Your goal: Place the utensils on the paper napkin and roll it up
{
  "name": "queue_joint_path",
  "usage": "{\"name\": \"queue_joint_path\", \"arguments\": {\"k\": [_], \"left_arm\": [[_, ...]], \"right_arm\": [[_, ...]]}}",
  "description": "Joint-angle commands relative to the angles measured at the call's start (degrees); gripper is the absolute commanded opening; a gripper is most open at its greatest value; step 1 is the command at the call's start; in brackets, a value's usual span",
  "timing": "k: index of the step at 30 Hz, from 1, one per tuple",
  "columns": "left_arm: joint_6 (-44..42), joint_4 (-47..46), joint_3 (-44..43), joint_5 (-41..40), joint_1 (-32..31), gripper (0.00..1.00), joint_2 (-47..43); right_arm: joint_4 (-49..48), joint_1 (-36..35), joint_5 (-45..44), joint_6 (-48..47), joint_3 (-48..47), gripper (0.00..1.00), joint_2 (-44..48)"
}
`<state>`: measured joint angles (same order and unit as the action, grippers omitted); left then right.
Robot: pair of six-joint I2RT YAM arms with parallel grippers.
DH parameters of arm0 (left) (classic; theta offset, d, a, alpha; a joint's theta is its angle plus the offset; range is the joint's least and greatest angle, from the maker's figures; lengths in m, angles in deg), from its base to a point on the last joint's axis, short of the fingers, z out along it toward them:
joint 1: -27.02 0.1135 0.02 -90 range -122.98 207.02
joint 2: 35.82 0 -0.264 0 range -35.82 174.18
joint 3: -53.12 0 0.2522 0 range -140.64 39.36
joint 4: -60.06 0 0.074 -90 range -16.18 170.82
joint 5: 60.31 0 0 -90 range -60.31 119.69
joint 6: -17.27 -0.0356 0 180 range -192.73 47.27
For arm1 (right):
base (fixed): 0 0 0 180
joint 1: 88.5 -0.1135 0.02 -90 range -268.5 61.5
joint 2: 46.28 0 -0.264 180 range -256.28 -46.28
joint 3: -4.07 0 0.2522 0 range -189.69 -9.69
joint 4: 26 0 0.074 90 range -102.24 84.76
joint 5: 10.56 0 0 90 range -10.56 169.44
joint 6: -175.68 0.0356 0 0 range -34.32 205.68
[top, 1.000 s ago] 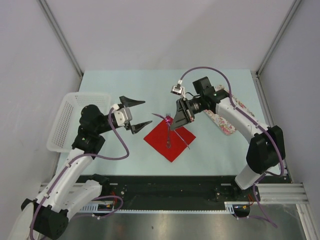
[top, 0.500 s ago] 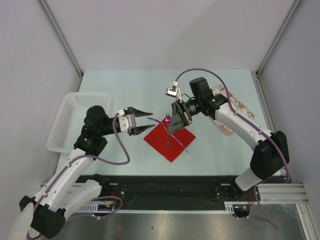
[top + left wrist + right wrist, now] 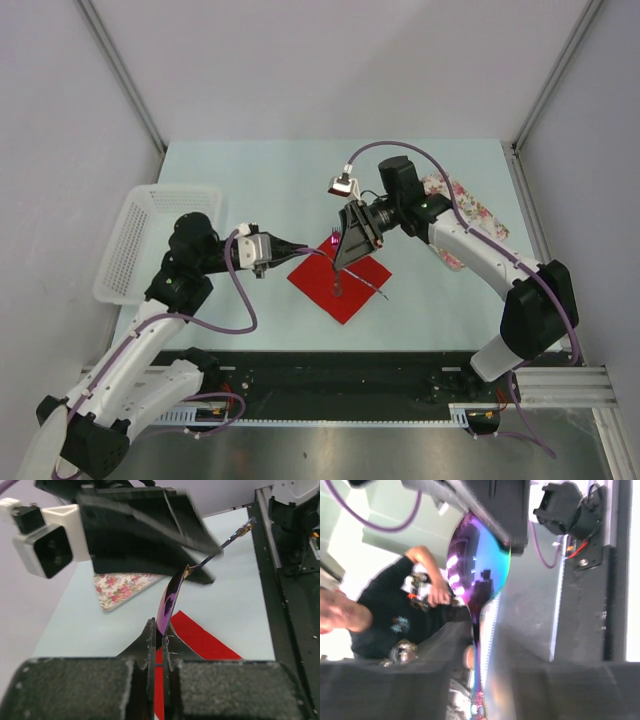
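Note:
The red paper napkin (image 3: 318,279) lies as a diamond on the pale table; a corner of the napkin (image 3: 202,640) also shows in the left wrist view. Above it a spoon (image 3: 333,240) with an iridescent purple bowl hangs between both grippers. My left gripper (image 3: 303,250) is shut on the bowl's rim, the spoon (image 3: 170,597) standing edge-on between its tips (image 3: 161,636). The handle runs through my right gripper (image 3: 342,262). In the blurred right wrist view the spoon (image 3: 479,560) passes between that gripper's (image 3: 487,640) slightly parted jaws. A second slim utensil (image 3: 375,287) lies on the napkin.
A white mesh basket (image 3: 150,235) stands at the left. A floral cloth (image 3: 470,215) lies at the right under the right arm, and the same cloth (image 3: 122,587) shows beyond the spoon. The black rail (image 3: 330,375) runs along the near edge.
My left gripper has swung right to the spoon and shut on its bowl. The right gripper has shifted slightly left, and its jaws have loosened around the handle.

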<state>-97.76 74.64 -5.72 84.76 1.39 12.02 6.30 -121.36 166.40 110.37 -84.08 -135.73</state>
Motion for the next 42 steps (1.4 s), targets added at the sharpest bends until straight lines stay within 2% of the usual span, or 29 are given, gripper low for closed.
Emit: {"name": "queue_joint_path", "arguments": {"k": [1,2,3,4,5,6,8,9,12,14,17,18,19,20,21,22,23,24,25,26,27,28,30,31,34,36,39,40,42], "left_arm": [[-1.2,6.7,-3.3,2.3,-0.7,0.0,-0.1],[-0.7,10.4,-4.3,1.7,-0.7,0.0,0.8],[0.8,12.7,-5.1,0.7,-0.7,0.0,1.5],[1.7,15.0,-7.3,0.5,-0.6,0.0,2.5],[5.3,19.0,-8.5,-0.1,-0.7,0.0,4.9],[8.1,20.8,-9.9,-2.9,-0.7,0.0,6.7],[13.6,29.4,-15.6,-4.5,-0.7,0.0,13.8],[14.2,33.3,-17.9,-5.4,-0.7,0.0,16.7],[15.0,47.8,-27.0,-5.9,-0.5,0.0,29.3],[15.4,51.6,-28.5,-1.2,0.6,0.0,33.4],[19.5,46.1,-24.7,-0.7,1.5,0.0,34.1],[20.5,44.5,-24.0,-1.4,1.5,0.0,32.9],[21.5,41.7,-22.5,-2.4,1.5,0.0,32.2],[23.5,40.7,-21.9,-3.0,1.5,0.0,31.7],[24.3,39.8,-21.5,-3.6,1.4,0.0,30.8],[24.7,38.8,-20.8,-4.5,1.5,0.0,30.1],[24.7,38.7,-20.8,-6.7,1.5,0.0,29.6],[24.7,38.8,-21.1,-7.7,1.5,0.0,29.3],[24.7,39.1,-22.0,-9.1,1.5,0.0,28.6],[24.7,39.4,-22.5,-10.8,1.8,0.0,28.5],[25.2,39.7,-23.3,-11.6,1.9,0.0,28.2],[27.0,39.2,-23.5,-12.5,1.9,0.0,27.9],[27.3,39.0,-24.3,-15.0,1.8,0.0,27.9],[27.5,38.9,-24.5,-15.5,1.9,0.0,28.2],[27.5,39.3,-25.3,-17.3,1.9,0.0,28.9],[27.1,39.5,-25.8,-16.5,1.9,0.0,29.9],[27.9,40.1,-26.5,-16.8,1.9,0.0,30.8],[28.0,40.4,-26.5,-16.2,1.9,0.0,31.2],[29.1,40.3,-25.9,-15.3,1.9,0.0,32.1]], "right_arm": [[-16.8,3.4,7.0,11.2,1.5,0.66,1.2],[-21.8,4.9,6.0,18.6,2.2,0.74,1.7],[-35.6,6.6,5.2,23.8,3.2,0.84,1.9],[-44.2,10.7,4.5,31.0,5.1,0.87,1.9],[-52.6,12.5,3.1,42.8,5.5,0.87,1.0],[-65.7,14.8,2.3,48.6,5.4,0.87,-0.2],[-76.6,20.7,0.2,57.7,3.8,0.84,-3.6],[-88.3,22.3,-0.2,68.5,3.0,0.83,-4.8],[-106.5,25.7,1.0,85.1,-1.2,0.82,-9.3],[-106.6,27.5,1.4,85.6,-0.2,0.84,-9.7],[-105.9,29.3,0.2,90.3,2.9,0.87,-10.7],[-102.6,29.9,-1.4,91.0,5.1,0.88,-9.8],[-94.7,30.4,-4.1,80.8,7.0,0.89,-8.3],[-72.1,31.4,-5.5,71.8,8.3,0.92,-5.9],[-57.5,31.9,-7.0,62.6,7.9,0.95,-2.2],[-39.8,32.3,-11.5,35.1,5.2,0.98,-0.8],[-4.1,32.4,-15.0,20.7,-0.3,1.0,-0.4],[9.3,31.5,-19.8,8.2,-10.8,1.0,-0.4],[19.1,29.9,-34.3,-11.0,-16.1,1.0,0.1],[28.5,28.0,-41.5,-17.0,-19.3,1.0,0.6],[28.6,23.0,-47.5,-21.9,-19.6,1.0,2.2],[27.4,20.8,-58.0,-24.5,-17.9,0.99,6.7],[20.0,15.5,-65.5,-31.3,-12.8,1.0,12.2],[18.6,14.1,-65.9,-33.8,-9.9,1.0,15.0],[24.5,13.3,-63.0,-37.8,-12.6,1.0,12.6],[28.2,13.2,-56.8,-43.7,-13.1,1.0,11.8],[28.7,8.8,-60.2,-45.4,-9.9,0.99,13.1],[27.4,3.6,-63.5,-46.2,-8.5,0.97,13.6],[26.6,1.0,-67.3,-47.2,-5.6,0.91,14.0]]}}
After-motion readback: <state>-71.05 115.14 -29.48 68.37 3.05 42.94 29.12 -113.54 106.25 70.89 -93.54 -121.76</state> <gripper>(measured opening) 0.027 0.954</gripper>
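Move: Over the lower-left side of the napkin, the left hand pinches the spoon's bowl end; the spoon's middle is about 9 cm to its right and 5 cm back, at roughly its height. The napkin's middle lies some 9 cm ahead, 8 cm right and 24 cm below, the fork on it about 12 cm ahead and 8 cm right. The right hand's parting fingers are at the handle, the spoon's middle some 2 cm back and 1 cm right of them. Letting go of the spoon's handle, the right hand opens wide and draws off forward and right, overshooting forward before coming back to end about 15 cm ahead and 10 cm right, turned to point left-forward and somewhat down. The left keeps its pinch on the bowl, lowers the spoon about 11 cm (dipping slightly deeper first) and carries it 5 cm forward, rolling and tipping its fingers downward. ##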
